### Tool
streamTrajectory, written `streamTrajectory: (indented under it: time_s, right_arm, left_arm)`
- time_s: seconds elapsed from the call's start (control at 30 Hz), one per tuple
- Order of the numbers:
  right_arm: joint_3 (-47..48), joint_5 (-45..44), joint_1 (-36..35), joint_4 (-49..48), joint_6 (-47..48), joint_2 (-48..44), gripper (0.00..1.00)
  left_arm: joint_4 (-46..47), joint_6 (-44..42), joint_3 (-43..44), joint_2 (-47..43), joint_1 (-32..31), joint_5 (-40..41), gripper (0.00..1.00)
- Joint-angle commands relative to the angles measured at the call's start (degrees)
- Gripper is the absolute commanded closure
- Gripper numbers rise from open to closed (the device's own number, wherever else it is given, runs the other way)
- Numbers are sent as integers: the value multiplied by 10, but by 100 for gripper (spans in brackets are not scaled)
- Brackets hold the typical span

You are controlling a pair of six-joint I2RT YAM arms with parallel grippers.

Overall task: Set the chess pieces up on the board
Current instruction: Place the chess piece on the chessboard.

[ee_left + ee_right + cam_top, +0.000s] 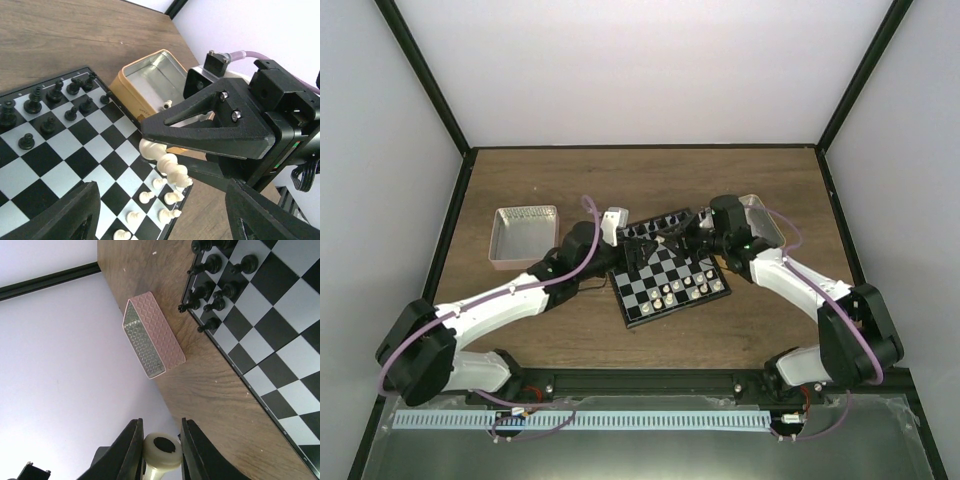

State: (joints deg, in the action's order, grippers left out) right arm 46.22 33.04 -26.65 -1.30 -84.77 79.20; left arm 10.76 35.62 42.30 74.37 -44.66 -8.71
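The board (650, 300) lies at the table's middle, turned at an angle. Several cream chess pieces (682, 290) stand on its near right rows, with black chessmen along its far edge. My right gripper (161, 426) is shut on the round base of one cream chess piece (161, 452). In the left wrist view that held piece (164, 161) hangs tilted above the board's (75, 150) right corner, over the standing cream pieces (150, 196). My left gripper (162, 200) is open with nothing between its fingers, high over the board (280, 335), facing the right gripper (682, 238).
A pink tray (525, 235) sits to the left of the board. An orange-tan tray (150, 82) by the board's right side holds one small cream piece (167, 104). Black chessmen (55, 100) crowd the far rows. Both arms meet over the board's far half.
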Motion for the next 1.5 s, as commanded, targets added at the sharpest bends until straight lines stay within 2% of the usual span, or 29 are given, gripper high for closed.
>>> streamTrajectory:
  time_s: [0.0,0.3,0.47,0.63,0.73,0.83,0.9,1.03,1.1,1.17,1.3,1.47]
  right_arm:
    - [7,13,-11,-16,-22,-8,88]
    - [13,19,-16,-13,-22,-5,88]
    - [19,25,-20,-18,-22,0,88]
    - [24,27,-22,-15,-16,3,88]
    - [29,27,-23,-14,-12,4,88]
    - [37,18,-23,-7,-2,1,87]
    - [45,6,-23,-2,13,1,81]
    - [90,-57,-23,55,102,2,53]
    - [105,-103,-21,82,155,-3,42]
    - [113,-167,-18,117,204,-18,35]
    - [92,-298,9,174,271,-67,33]
    - [50,-372,93,220,309,-122,33]
  left_arm:
    - [45,23,1,11,-3,-28,32]
    - [21,-13,19,26,-4,-28,46]
    - [7,-24,36,46,-5,-36,50]
    - [5,-36,50,54,-5,-33,64]
    - [8,-45,46,40,-7,-9,82]
    - [-11,-59,54,30,-7,20,94]
    - [-38,-71,69,35,-7,22,96]
    - [-117,-96,98,36,-7,37,96]
    - [-188,-109,120,37,-7,48,96]
    - [-244,-123,139,39,-6,51,96]
    - [-338,-144,183,57,-7,30,95]
    - [-408,-160,244,110,-26,-19,95]
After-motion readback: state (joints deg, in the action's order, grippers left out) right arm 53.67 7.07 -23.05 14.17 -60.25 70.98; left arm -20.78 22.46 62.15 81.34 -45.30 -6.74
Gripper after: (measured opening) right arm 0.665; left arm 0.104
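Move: The white chess piece, still in the right fingers, lies about 3 cm to the left gripper's right, 1 cm ahead and 1 cm lower. From the left gripper, the board's middle is roughly 16 cm straight below; the white pieces stand 5 cm back and 5 cm right, the black ones about 10 cm ahead and 3 cm left. The beige box is some 9 cm ahead, 19 cm right. From the right hand, the left gripper is about 3 cm left, 1 cm back and 1 cm higher. Bring the open left gripper about 2 cm right and slightly down onto the free end of the white piece, easing the right hand about 1 cm left to meet it, and pinch. Once the left fingers hold, open the right ones and draw that hand up, forward and some 10 cm right towards the beige box, while the left keeps its grip, eases back left and tips about 20 degrees more downward. ##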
